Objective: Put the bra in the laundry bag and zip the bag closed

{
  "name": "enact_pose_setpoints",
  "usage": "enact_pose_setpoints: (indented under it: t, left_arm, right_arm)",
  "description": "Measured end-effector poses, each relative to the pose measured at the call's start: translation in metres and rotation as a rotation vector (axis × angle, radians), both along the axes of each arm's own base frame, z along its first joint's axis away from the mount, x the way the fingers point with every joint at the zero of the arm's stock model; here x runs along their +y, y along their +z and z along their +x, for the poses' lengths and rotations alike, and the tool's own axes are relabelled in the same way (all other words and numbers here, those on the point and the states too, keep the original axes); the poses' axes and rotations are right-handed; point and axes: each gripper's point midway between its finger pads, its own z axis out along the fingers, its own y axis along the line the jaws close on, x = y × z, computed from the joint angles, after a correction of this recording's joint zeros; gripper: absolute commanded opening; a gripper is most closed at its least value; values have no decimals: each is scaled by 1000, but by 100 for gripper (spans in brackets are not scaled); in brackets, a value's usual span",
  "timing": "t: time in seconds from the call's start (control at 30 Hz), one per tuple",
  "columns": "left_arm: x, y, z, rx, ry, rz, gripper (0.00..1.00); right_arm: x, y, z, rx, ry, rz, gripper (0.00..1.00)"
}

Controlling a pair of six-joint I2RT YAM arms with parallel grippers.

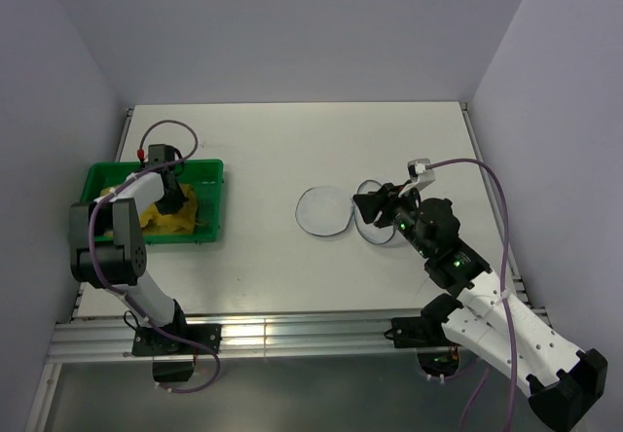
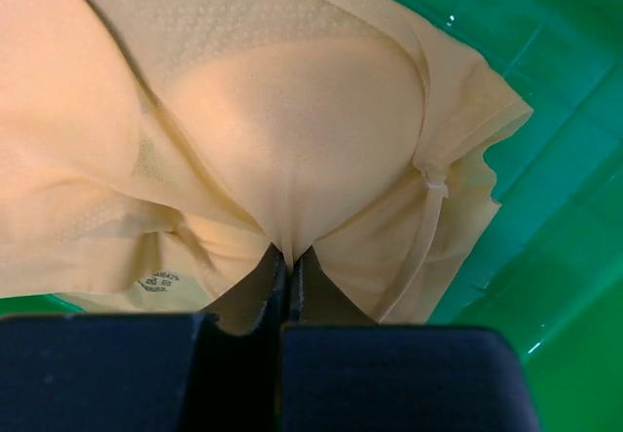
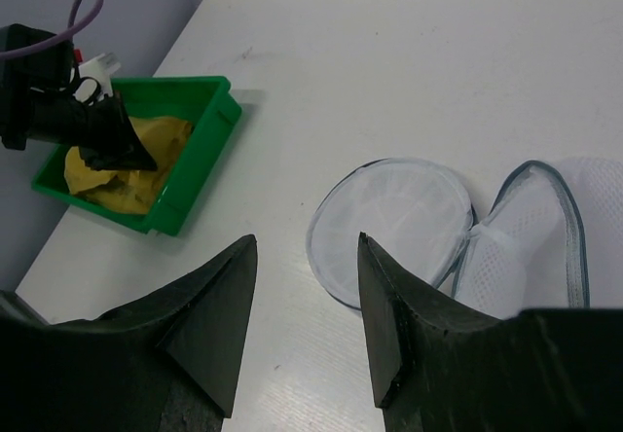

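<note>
The mustard-yellow bra [image 1: 165,215] lies bunched in the green tray [image 1: 156,166] at the table's left. My left gripper [image 1: 173,197] reaches down into the tray. In the left wrist view its jaws [image 2: 290,257] are shut together with a fold of the bra [image 2: 292,130] pinched at their tips. The laundry bag [image 1: 324,210] lies open mid-table, its two round mesh halves spread flat side by side. My right gripper [image 1: 375,201] hovers over the bag's right half. Its fingers [image 3: 307,242] stand apart with nothing between them, above the bag [image 3: 394,213].
The tray's green floor [image 2: 565,208] shows to the right of the bra. From the right wrist, the tray [image 3: 200,155] sits near the table's left edge with the left gripper [image 3: 107,135] inside it. White walls enclose the table on three sides.
</note>
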Motion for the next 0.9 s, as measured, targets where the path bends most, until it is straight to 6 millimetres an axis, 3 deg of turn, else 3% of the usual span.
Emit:
enact_pose_setpoints:
  t: [0.13, 0.23, 0.4, 0.57, 0.73, 0.9]
  left_arm:
    - [-1, 10, 2, -31, -2, -3, 0]
    - [-3, 30, 6, -90, -9, -12, 0]
    - [-9, 93, 9, -268, -29, -28, 0]
    - [-22, 161, -2, -461, -77, -66, 0]
    - [-45, 201, -12, -557, -175, -145, 0]
    - [-91, 243, -30, -644, -373, -256, 0]
  right_arm:
    - [0, 0, 0, 0, 3, 0, 53]
    - [1, 0, -1, 1, 8, 1, 53]
    - [11, -1, -2, -1, 57, 12, 53]
    - [27, -4, -9, -7, 153, 31, 52]
    - [54, -8, -21, 3, 308, 35, 51]
    - [83, -2, -43, 0, 473, 31, 51]
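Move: The bra's near cup is already pinched in the left gripper down in the green basket, whose middle lies about 9 cm to the hand's left and level with it fore and aft. The laundry bag lies flat some 54 cm to the left hand's right and about 4 cm nearer the base, nearly at its height. From the raised, empty right hand the bag's middle is about 7 cm ahead, 3 cm to the right and 23 cm below. Keep the left fingers shut on the bra and raise it about 24 cm, nearly straight up out of the basket, then swing right towards the laundry bag as you climb, tipping the fingers up from pointing down towards forward and turning them clockwise. Late on, sweep the half-open right gripper about 8 cm left and a little back, level, turning counter-clockwise without touching the bag. ##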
